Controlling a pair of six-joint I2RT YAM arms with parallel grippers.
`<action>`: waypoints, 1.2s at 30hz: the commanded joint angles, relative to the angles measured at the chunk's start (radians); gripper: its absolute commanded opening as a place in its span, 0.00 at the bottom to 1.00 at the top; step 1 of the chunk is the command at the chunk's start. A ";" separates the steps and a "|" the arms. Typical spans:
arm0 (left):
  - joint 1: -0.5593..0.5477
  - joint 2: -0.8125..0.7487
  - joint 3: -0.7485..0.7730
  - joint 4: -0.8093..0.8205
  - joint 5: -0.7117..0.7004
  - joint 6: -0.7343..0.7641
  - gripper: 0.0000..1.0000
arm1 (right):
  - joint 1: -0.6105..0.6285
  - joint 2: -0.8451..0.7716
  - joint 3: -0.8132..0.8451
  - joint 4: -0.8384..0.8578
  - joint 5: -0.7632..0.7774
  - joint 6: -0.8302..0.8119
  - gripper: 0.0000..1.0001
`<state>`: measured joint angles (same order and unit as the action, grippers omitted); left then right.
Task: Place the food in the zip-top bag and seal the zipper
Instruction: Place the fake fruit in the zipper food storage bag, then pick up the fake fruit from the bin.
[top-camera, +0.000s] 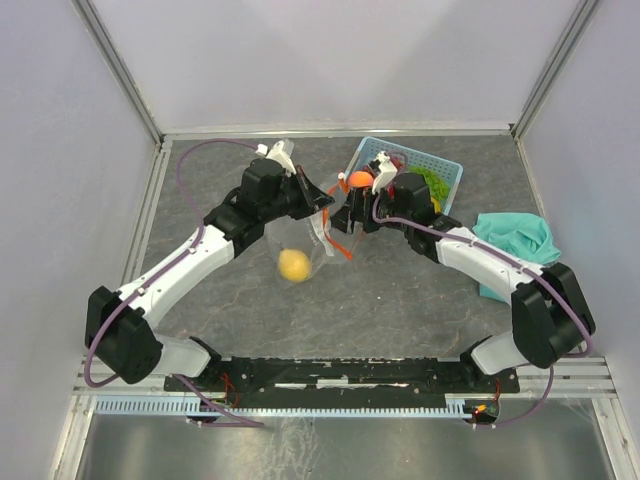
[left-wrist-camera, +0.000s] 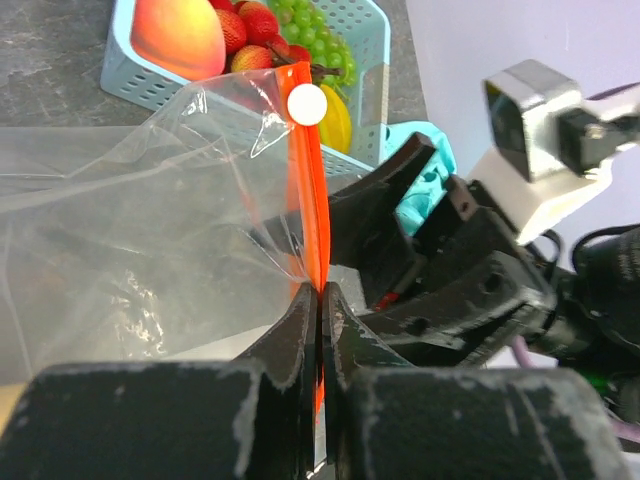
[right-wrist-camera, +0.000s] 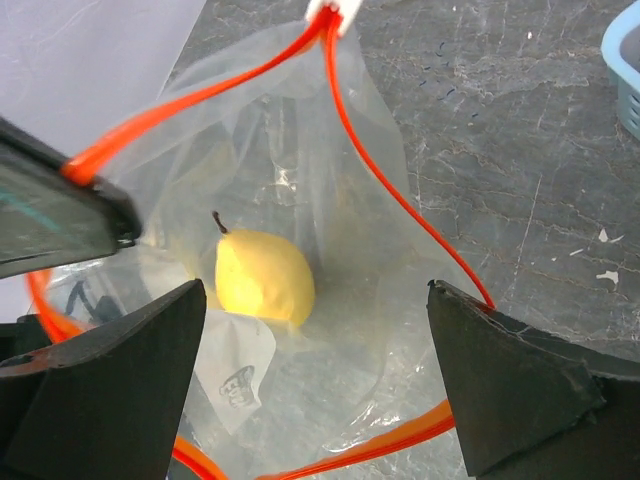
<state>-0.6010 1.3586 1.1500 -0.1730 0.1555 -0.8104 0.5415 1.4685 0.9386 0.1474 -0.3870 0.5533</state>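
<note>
The clear zip-top bag (top-camera: 300, 240) hangs open-mouthed between my two grippers. A yellow pear (right-wrist-camera: 263, 275) lies inside it, beside the white label (right-wrist-camera: 235, 375). My left gripper (left-wrist-camera: 318, 292) is shut on the red-orange zipper (left-wrist-camera: 312, 200) strip, well below the white slider (left-wrist-camera: 307, 104). My right gripper (right-wrist-camera: 316, 300) stands wide open directly over the bag's mouth, with nothing between its fingers; the zipper (right-wrist-camera: 390, 190) loops round the opening. More food stays in the light-blue basket (top-camera: 445, 170): a peach (left-wrist-camera: 178, 35), red pieces and green grapes (left-wrist-camera: 325, 45).
The basket stands at the back right, just behind my right gripper (top-camera: 352, 215). A teal cloth (top-camera: 515, 238) lies at the right by the right arm. Grey walls enclose the table on three sides.
</note>
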 joint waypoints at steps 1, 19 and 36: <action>0.015 -0.041 0.014 -0.009 -0.078 0.018 0.03 | 0.003 -0.081 0.102 -0.085 -0.033 -0.055 0.99; 0.045 -0.090 0.123 -0.233 -0.292 0.319 0.03 | -0.117 -0.036 0.425 -0.588 0.092 -0.418 0.98; 0.045 -0.022 0.276 -0.356 -0.280 0.583 0.03 | -0.191 0.384 0.619 -0.459 0.291 -0.485 0.95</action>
<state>-0.5602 1.3300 1.3800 -0.5259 -0.1291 -0.3180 0.3569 1.7878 1.4727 -0.3935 -0.1520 0.1066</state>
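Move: The peach, nearest fruit in the blue basket, lies about 12 cm ahead of the open right hand, 8 cm to its right and 14 cm below. The strawberries sit some 9 cm to the right of the peach and 2 cm nearer the robot. The bagged pear is roughly 13 cm back from the right hand, 12 cm to its left and 12 cm lower. From the left hand, the peach is 11 cm ahead, 11 cm right and 21 cm below. Keeping its pinch on the bag's orange zipper, the left hand draws the bag about 8 cm left, dipping slightly before rising. The right hand, wide open, climbs away from the bag mouth, then arcs forward, right and down some 11 cm from its peak towards the peach, fingers tipping steeper downward. ##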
